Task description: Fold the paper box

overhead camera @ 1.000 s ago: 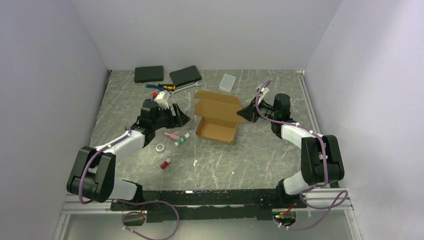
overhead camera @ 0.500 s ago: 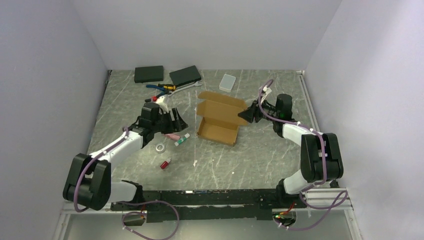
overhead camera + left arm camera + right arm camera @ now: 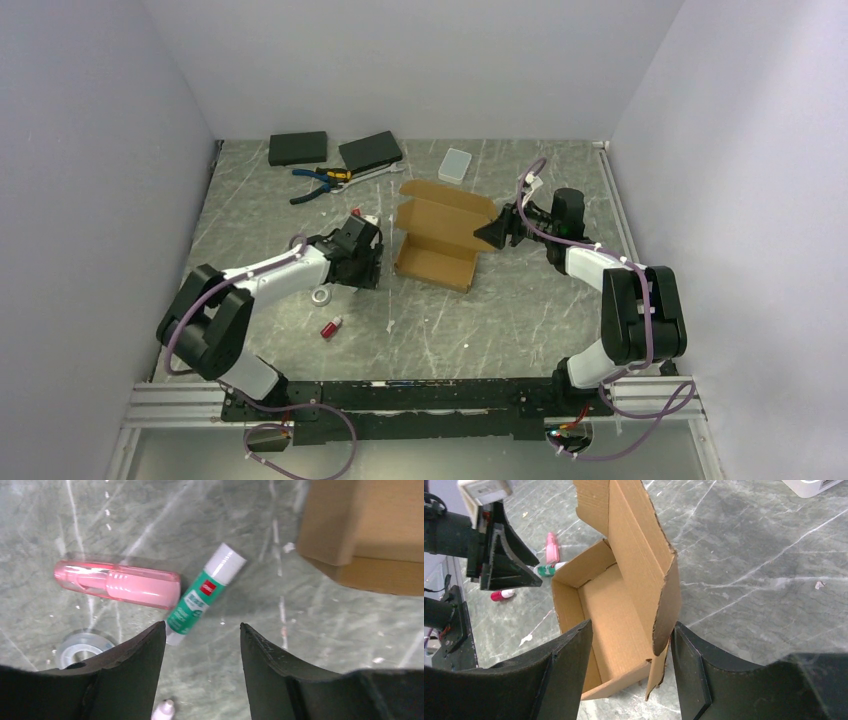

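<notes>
The brown paper box (image 3: pixel 435 238) stands open mid-table with its lid flap raised at the back. My right gripper (image 3: pixel 492 232) is at its right end. In the right wrist view it (image 3: pixel 631 630) is open, its fingers astride the box's upright side flap (image 3: pixel 665 600), which stands close to the right finger. My left gripper (image 3: pixel 362 262) hangs low just left of the box. In the left wrist view it (image 3: pixel 202 630) is open and holds nothing, above a green glue stick (image 3: pixel 200 600), with the box corner (image 3: pixel 365 530) at the upper right.
A pink case (image 3: pixel 120 582) and a tape roll (image 3: pixel 82 647) lie beside the glue stick. A small red bottle (image 3: pixel 331 326) lies nearer the arm bases. Two black boxes (image 3: pixel 297 148) (image 3: pixel 370 150), pliers (image 3: pixel 318 180) and a white plastic case (image 3: pixel 455 165) lie at the back.
My right gripper has opened off the box's side flap. My left arm has lowered its gripper beside the box's left side.
</notes>
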`<state>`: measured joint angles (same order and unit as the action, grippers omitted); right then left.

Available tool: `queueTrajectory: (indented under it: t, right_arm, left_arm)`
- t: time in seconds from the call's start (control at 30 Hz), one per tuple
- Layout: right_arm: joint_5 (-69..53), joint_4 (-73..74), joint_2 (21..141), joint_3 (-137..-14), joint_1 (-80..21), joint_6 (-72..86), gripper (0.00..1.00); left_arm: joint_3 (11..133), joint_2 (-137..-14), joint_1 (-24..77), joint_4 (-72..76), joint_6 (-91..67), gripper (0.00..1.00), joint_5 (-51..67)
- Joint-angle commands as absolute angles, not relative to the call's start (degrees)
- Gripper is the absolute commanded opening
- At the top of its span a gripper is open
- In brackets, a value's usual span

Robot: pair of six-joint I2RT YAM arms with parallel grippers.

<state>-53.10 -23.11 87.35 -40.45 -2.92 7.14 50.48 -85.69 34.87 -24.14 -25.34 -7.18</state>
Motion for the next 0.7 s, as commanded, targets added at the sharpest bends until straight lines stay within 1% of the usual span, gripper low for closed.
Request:
queueTrajectory:
  t: [0.0, 0.07, 0.3, 0.4, 0.43, 0.47, 0.5, 0.53, 0.67]
  right_arm:
    - [-55.26, -24.31, 87.39, -42.59, -2.72, 6.11, 0.62]
    - [-55.43, -24.34, 87.27, -42.63, -2.72, 6.14, 0.62]
    - [-55.72, -24.52, 87.53, -42.67, -2.64, 6.33, 0.61]
    - [-55.74, -24.44, 87.47, -42.63, -2.64, 6.32, 0.61]
    - [-55.8, -24.43, 87.4, -42.7, -2.64, 6.33, 0.61]
    - [-55.81, -24.43, 87.37, -42.65, -2.64, 6.32, 0.61]
    - [-55.81, -24.43, 87.34, -42.72, -2.59, 6.37, 0.61]
    - [-55.81, -24.43, 87.35, -42.69, -2.55, 6.41, 0.61]
    - [-55.89, -24.43, 87.35, -42.71, -2.51, 6.45, 0.61]
  left_arm:
    - [51.24, -87.38, 34.87, -22.73, -19.8, 0.59, -12.39]
    - [50.42, -87.47, 34.89, -20.63, -18.42, 0.56, -11.14]
    - [50.85, -89.66, 34.89, -19.99, -17.14, 0.54, -11.27]
    - [51.3, -91.02, 34.67, -20.22, -17.29, 0.52, -11.08]
    - [51.4, -91.35, 34.57, -20.32, -17.44, 0.5, -10.95]
    - [51.48, -91.59, 34.47, -20.36, -17.74, 0.46, -10.61]
    - [51.59, -91.78, 34.33, -20.55, -17.98, 0.4, -10.1]
    - [51.69, -91.9, 34.28, -20.61, -18.28, 0.37, -9.63]
    - [51.47, -91.97, 34.28, -20.68, -19.6, 0.35, -7.48]
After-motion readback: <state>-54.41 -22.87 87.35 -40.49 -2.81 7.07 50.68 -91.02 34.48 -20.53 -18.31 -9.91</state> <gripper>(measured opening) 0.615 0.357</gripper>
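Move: The glue stick lies on the table just under the left hand, its middle about 3 cm ahead, in line sideways and some 3 cm below. The pink bottle is roughly 5 cm ahead and 6 cm left, the tape roll about 11 cm left and 1 cm back. The box's tray stands some 7 cm ahead and 18 cm right. From the right hand the glue stick lies about 28 cm left, 8 cm back and 11 cm lower. Down by about 2 cm and forward and left by a centimetre or so each, the left hand settles its fingertips over the glue stick, most of the sideways shift coming first. The wrist rolls slightly, left side up, while the fingers close from well open to roughly a third, ending astride the green barrel with the tips against its sides. The right hand stays open at the lid's side flap. ##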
